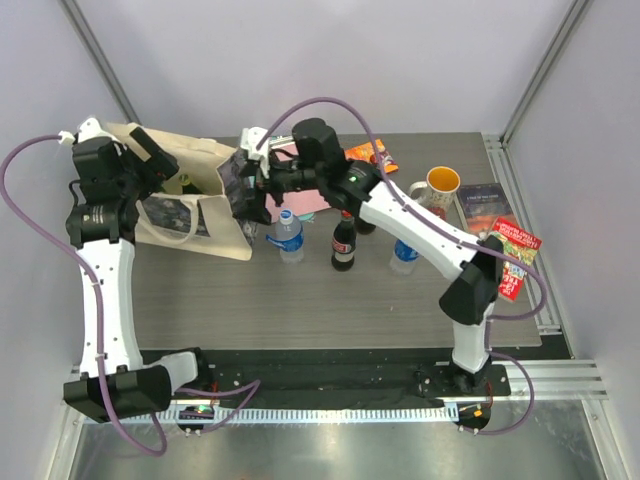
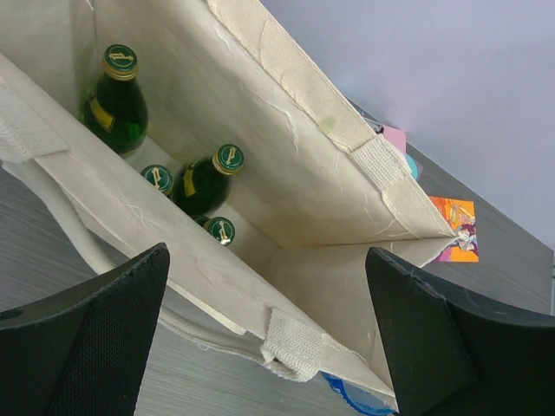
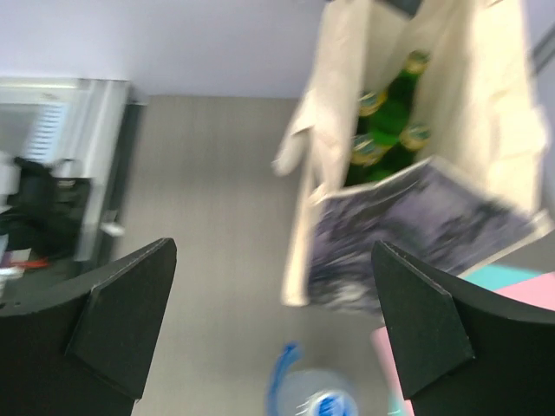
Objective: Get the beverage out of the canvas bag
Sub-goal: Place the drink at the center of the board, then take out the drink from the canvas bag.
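Note:
The cream canvas bag stands upright at the table's back left, its dark printed picture facing the front. Its mouth gapes in the left wrist view, where several green glass beverage bottles with green-and-gold caps lie inside. My left gripper is open just over the bag's near rim and a handle stub, holding nothing; from above the left gripper is at the bag's left end. My right gripper is open and empty in front of the bag, with the green bottles visible beyond. From above the right gripper hangs at the bag's right end.
A water bottle, a dark cola bottle, another dark bottle and a second water bottle stand right of the bag. Further right are a mug, a book and a red packet. Pink and teal sheets lie behind.

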### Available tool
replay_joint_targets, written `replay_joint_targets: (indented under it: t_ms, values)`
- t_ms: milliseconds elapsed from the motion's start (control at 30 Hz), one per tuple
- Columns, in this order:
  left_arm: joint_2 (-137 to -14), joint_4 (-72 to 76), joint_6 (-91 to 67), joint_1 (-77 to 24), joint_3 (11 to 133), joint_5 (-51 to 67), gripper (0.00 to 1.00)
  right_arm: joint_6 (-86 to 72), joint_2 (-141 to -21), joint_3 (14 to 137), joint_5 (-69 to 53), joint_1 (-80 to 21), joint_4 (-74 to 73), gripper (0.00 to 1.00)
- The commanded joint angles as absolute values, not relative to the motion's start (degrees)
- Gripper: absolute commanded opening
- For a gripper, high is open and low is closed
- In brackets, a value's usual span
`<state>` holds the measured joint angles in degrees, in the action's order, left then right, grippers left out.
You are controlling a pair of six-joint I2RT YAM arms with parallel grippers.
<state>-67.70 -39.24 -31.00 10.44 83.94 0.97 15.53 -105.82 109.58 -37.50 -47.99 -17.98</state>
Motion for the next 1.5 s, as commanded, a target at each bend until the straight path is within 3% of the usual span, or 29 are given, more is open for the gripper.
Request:
replay_joint_targets:
  t_ms: [0, 233, 433, 567, 667, 700, 800, 967, 1133, 1467]
  values:
    - [-66.01, -37.53, -29.18, 10.99, 84.99, 1.67, 0.94, 30.04, -112.82, 120.92, -28.49, -50.44, -19.60, 1.00]
    - [-63.90, -37.53, -29.62, 11.08, 84.02, 0.62, 0.94, 38.31, -122.68, 133.67, -20.92, -54.31, -19.42, 0.98]
    - [-62.58, -37.53, -29.71, 11.08, 82.88, 0.53, 0.94, 45.43, -126.20, 134.39, -18.63, -57.21, -17.75, 0.95]
    - [-62.23, -37.62, -29.79, 11.07, 82.09, 0.53, 0.94, 48.07, -127.53, 134.30, -18.19, -57.74, -17.32, 0.86]
    - [-62.23, -37.35, -30.06, 11.07, 81.48, 0.53, 0.94, 50.79, -127.88, 132.90, -18.37, -57.92, -17.31, 0.67]
    - [-62.31, -37.27, -30.06, 11.07, 81.39, 0.53, 0.94, 51.15, -127.79, 131.76, -18.37, -58.01, -17.49, 0.53]
    - [-63.01, -36.65, -30.06, 10.99, 80.95, 0.61, 0.94, 52.38, -126.48, 128.60, -18.72, -58.36, -18.02, 0.30]
    - [-65.12, -35.16, -30.50, 11.07, 80.33, 2.28, 0.94, 51.51, -122.00, 121.48, -20.57, -59.85, -16.71, 0.13]
    - [-66.71, -34.01, -30.50, 11.07, 79.45, 2.90, 0.93, 49.31, -118.13, 114.09, -21.44, -61.61, -14.33, 0.09]
    - [-69.34, -31.03, -28.48, 11.16, 77.34, 3.95, 0.93, 44.39, -118.30, 113.03, -22.50, -62.75, -11.25, 0.08]
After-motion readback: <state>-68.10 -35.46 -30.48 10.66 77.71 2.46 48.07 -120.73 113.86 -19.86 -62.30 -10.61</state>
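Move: The root of the bag's near handle, on its front rim, is roughly 11 cm to the right hand's left, 3 cm ahead and 6 cm down; the green bottles in the bag lie about 16 cm left, 12 cm ahead and well below, the water bottle 6 cm right and 4 cm ahead. From the left hand the bottles are 5 cm ahead and 22 cm below, a lone bottle stands 10 cm left of them, and the handle root is 6 cm right, 3 cm back. The bag's front rim is pinched at the handle root by the right hand, which reaches left about 11 cm, forward and down, rolling some 35 degrees with its forward side tipping up as the fingers close, then draws rim and handle back towards the base and slightly down. The left hand, still open, first eases up and back, then sinks towards the green bottles, going slightly forward. ##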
